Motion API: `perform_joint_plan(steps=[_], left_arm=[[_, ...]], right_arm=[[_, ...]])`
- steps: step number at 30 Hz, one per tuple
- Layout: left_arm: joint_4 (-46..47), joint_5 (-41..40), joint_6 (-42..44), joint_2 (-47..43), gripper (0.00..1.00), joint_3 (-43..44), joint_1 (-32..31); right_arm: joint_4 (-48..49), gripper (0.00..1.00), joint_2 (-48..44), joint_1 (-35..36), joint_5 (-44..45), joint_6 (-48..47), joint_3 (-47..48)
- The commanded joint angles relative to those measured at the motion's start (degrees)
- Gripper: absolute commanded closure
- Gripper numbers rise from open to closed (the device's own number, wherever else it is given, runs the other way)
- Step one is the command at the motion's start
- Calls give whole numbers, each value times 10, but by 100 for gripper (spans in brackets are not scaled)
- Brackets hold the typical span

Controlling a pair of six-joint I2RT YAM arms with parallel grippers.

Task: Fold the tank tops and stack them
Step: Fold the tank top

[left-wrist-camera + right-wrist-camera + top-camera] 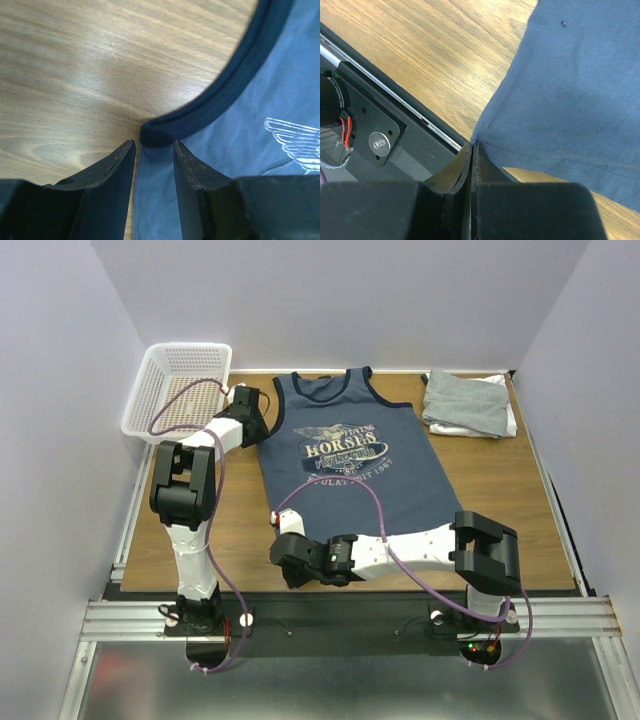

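Note:
The navy tank top (pixel 350 470) with the pale "HORSES" print lies spread flat, face up, in the middle of the table. My left gripper (pixel 262 427) is at its left armhole, low over the cloth. In the left wrist view the left gripper (pixel 154 145) stands open, its fingers astride the blue cloth just below the dark trim (pixel 235 75). My right gripper (pixel 281 532) is at the bottom left hem corner. There the right gripper (pixel 472 145) is shut on the corner of the tank top (pixel 570 90). A folded grey tank top (pixel 465 400) lies on a white one (pixel 508 426) at the back right.
A white mesh basket (pixel 150 400) stands at the back left corner, just behind the left arm. The table's near edge and its black and metal rail (pixel 395 95) run close beside the right gripper. Bare wood (pixel 500 500) shows right of the navy top.

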Motion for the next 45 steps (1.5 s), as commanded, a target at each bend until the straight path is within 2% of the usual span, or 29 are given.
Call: perform_joint_plan(steps=[1,6,15,34,36,39,40,43,45], left_arm=[[25,7,5,-55,52,-9,5],[21,2,10,-64,52,-20,7],[4,3,12,-35,64,-13,8],[3,15,18,24,61,18,8],[3,8,15,28,65,22,8],[7,-1,7,28,75,24,7],[12,-2,6,24,84,24,7],[21,-9,2,14,100,26,7],[29,-11,0,6,100,30,7]], right_arm=[[19,100,6,-1,11,3,25],[19,100,5,-1,15,2,24],[19,100,4,-1,16,2,21],[19,99,4,-3,15,6,17],[19,100,2,-3,12,7,14],[19,100,0,-3,-5,14,8],[19,100,2,-3,-12,20,5],[21,99,8,-3,-42,29,2],[22,100,20,-2,-58,30,3]])
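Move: The left hand hovers half open just over the tank top's left armhole corner, which is about 1 cm ahead and 2 cm below. The white basket's middle is roughly 20 cm to its left and 12 cm farther out. The chest print is some 20 cm right and 3 cm back. The right hand already holds the hem corner between its fingertips, with the armhole corner about 40 cm ahead and 6 cm left of it. Left hand rises 2 cm, sinks about 4, then shuts on the armhole corner; right hand keeps the hem pinched. ##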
